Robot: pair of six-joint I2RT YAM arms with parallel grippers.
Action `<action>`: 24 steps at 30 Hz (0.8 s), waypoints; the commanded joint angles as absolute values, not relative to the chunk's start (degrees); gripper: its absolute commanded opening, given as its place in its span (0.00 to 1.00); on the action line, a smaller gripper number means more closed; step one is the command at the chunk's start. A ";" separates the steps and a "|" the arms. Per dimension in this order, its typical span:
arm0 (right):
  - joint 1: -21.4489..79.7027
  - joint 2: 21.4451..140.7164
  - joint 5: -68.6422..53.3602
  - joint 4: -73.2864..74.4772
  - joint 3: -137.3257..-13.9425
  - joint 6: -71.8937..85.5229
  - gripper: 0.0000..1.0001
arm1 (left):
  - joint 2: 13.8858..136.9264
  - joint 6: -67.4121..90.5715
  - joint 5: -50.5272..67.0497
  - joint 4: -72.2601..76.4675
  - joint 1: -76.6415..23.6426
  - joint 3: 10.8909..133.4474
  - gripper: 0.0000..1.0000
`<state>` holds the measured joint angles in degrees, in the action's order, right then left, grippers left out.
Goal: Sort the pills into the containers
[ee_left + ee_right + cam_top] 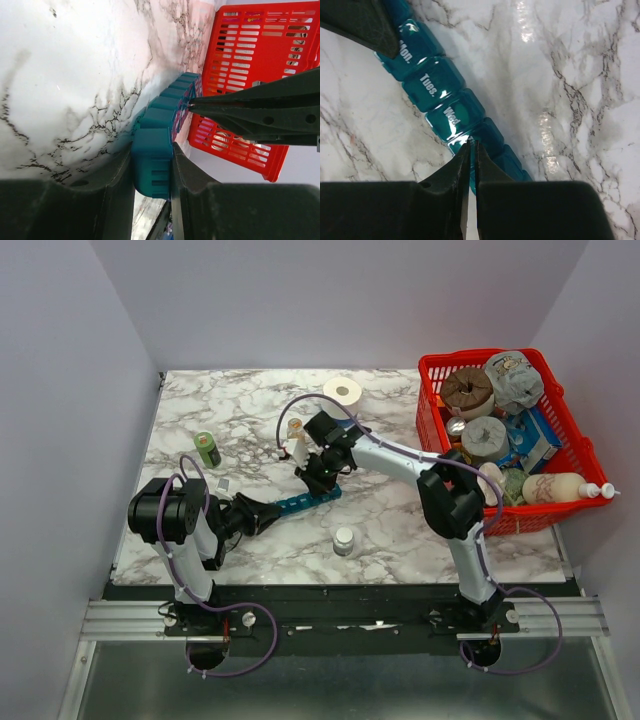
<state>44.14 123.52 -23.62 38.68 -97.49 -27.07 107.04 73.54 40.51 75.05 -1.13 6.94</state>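
Note:
The containers (310, 499), a teal strip of lidded day compartments, lie on the marble table at centre. My left gripper (268, 513) is shut on the strip's left end, and the left wrist view shows that end (152, 170) pinched between both fingers (115, 200). My right gripper (318, 480) points down onto the strip. In the right wrist view its jaws (473, 143) stand shut, tips touching the lid just past the "Wed." compartment (455, 114). Nothing shows between those tips. All lids in view look closed. No pills are visible.
A red mesh basket (430, 410) full of items stands at the right. A white-capped bottle (344, 540) sits near the front. An amber jar (295, 432), a green bottle (208, 449) and a tape roll (343, 392) stand further back.

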 commanded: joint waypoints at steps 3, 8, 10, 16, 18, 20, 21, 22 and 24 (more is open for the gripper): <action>43.86 125.69 -23.37 42.36 -99.05 -27.77 0.15 | 108.63 68.55 33.92 71.54 -1.14 5.18 0.00; 41.93 120.07 -26.19 42.98 -99.93 -28.56 0.16 | 108.55 68.47 33.93 71.54 -1.14 5.27 0.00; 41.49 118.48 -27.59 43.07 -99.67 -29.09 0.16 | 108.63 68.38 33.84 71.54 -1.14 5.27 0.00; 41.40 116.28 -29.97 43.33 -98.53 -29.27 0.16 | 108.54 68.29 33.93 71.45 -1.14 5.36 0.00; 41.40 117.50 -27.70 43.50 -98.61 -29.09 0.16 | 108.63 68.29 34.01 71.37 -1.14 5.36 0.00; 41.13 118.38 -26.46 43.68 -98.44 -28.74 0.16 | 108.54 68.20 33.93 71.28 -1.14 5.45 0.00; 41.05 119.17 -25.76 43.86 -98.44 -28.65 0.16 | 108.46 68.20 33.93 71.37 -1.23 5.36 0.00; 40.87 119.61 -25.49 44.12 -98.35 -28.48 0.16 | 108.54 68.20 33.93 71.28 -1.23 5.45 0.00; 40.69 120.23 -24.53 44.21 -97.82 -28.48 0.16 | 108.46 68.20 33.93 71.28 -1.23 5.36 0.00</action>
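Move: My closed right fingertips are at the near edge of the pill organizer, with the middle of the Thur. lid only about 1 cm ahead, 1 cm left and 1 cm below. The amber bottle stands some 15 cm ahead and 6 cm left, the white-capped bottle about 15 cm back and 7 cm right. From my left hand, pinching the organizer's Sun. end, the Thur. lid lies about 12 cm right and 4 cm ahead, level with it. After a brief linger at the near lip of the Thur. lid, my right hand comes off the organizer, creeping a centimetre or so right and forward and then flicking up quickly, nearly 6 cm, before settling back about 1 cm. Its fingers stay closed together, while my left hand holds still and keeps its pinch on the Sun. end. ##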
